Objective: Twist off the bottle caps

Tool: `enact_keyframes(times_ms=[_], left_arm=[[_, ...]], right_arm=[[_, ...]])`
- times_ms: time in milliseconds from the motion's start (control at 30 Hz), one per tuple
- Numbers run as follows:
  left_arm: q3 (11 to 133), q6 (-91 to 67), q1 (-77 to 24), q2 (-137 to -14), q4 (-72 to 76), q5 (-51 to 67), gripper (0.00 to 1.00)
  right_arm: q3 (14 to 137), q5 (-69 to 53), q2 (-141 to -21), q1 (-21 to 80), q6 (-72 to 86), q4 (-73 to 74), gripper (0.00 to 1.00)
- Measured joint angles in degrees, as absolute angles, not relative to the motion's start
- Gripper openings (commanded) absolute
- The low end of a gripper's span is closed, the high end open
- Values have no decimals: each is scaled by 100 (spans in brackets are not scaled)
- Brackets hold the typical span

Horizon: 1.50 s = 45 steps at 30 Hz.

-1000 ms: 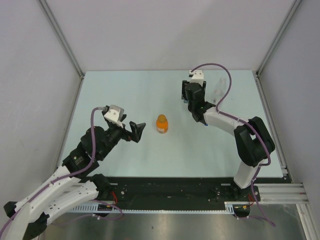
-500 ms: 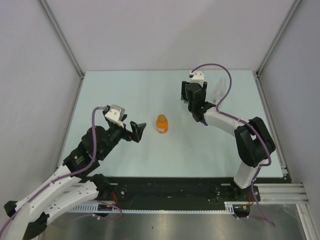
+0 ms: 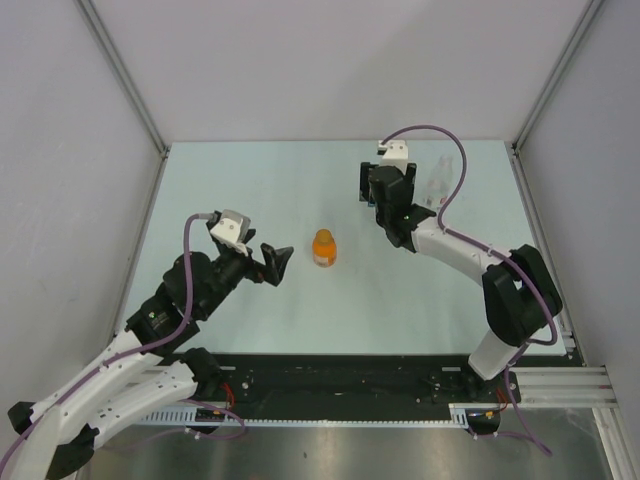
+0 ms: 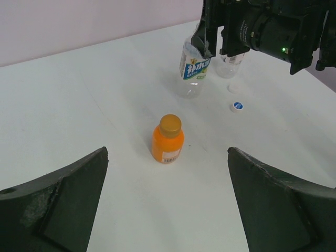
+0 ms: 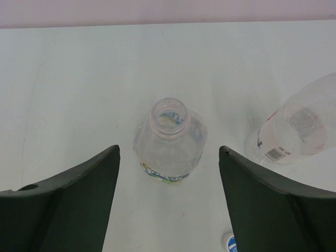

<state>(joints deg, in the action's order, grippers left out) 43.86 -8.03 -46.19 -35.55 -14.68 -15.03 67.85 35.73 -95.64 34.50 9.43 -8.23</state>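
Note:
The squat orange bottle (image 3: 323, 247) stands mid-table, its orange cap (image 4: 170, 125) still screwed on. My left gripper (image 4: 167, 176) is open just left of it, with the bottle ahead of the fingers and untouched. Farther back, my right gripper (image 5: 169, 152) hangs open over the clear blue-label bottle (image 5: 169, 142). That bottle's neck is uncapped, and the fingers stand apart from it on both sides. The slim clear bottle with a reddish label (image 5: 299, 128) stands beside it. A white cap with a blue mark (image 4: 237, 106) and a plain whitish cap (image 4: 234, 89) lie on the table.
The pale table (image 3: 250, 190) is closed in by grey walls on the left, back and right. A black rail (image 3: 350, 385) runs along the near edge between the arm bases. The right arm (image 3: 470, 260) reaches across the right side.
The right arm's elbow and forearm have shifted a little to the right. The left arm and the orange bottle have not moved.

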Motion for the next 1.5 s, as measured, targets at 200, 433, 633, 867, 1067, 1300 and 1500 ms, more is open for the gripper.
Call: enact_keyframes(times_ms=[200, 433, 633, 867, 1067, 1300, 1500], left_arm=[[4386, -808, -4619, -3507, -1468, -1485, 100], [4386, -934, -4619, -3487, -1474, -1640, 100], [4388, -1166, -4619, -3579, -1520, -1887, 100], [4414, -1623, -4421, -4003, -1872, -2202, 100], [4436, -2049, -4091, -4001, -2073, -2231, 100], [4438, -2510, -3621, -4112, -2084, -1977, 100], [4386, -2705, -3186, -4080, -2202, -1619, 100]], right_arm=[[6785, 3776, -9343, 3684, 1048, -489, 91], [6785, 3990, -8705, 4276, 1173, -126, 92], [6785, 4180, -8097, 4976, 1310, 375, 92], [6737, 4840, -7872, 6208, 1223, 709, 93], [6224, 5146, -7695, 6462, 1332, 698, 98], [5784, 4619, -7325, 6005, 1754, 506, 97], [5776, 3743, -7236, 6160, 1341, -287, 96]])
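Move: The orange bottle is my next concern: from my right hand it stands about 11 cm back and 14 cm to the left, 8 cm lower. The bottle I have just set down stands 3 cm ahead of that hand, in line with it; the other clear bottle is 3 cm ahead and some 13 cm right, and the blue cap lies about 7 cm back, 7 cm right, 12 cm below. From my left hand the orange bottle is 12 cm ahead, 7 cm right and well below. I leave the uncapped bottle standing and carry my right hand back about 18 cm and left 11 cm, rising, to the near side of the orange bottle, dipping and drifting right briefly before swinging left and up again. It turns some 25 degrees counter-clockwise, fingers opening wide. My empty left hand, fingers open, edges left and forward, sinks 5 cm, and swings counter-clockwise, tipping down. ##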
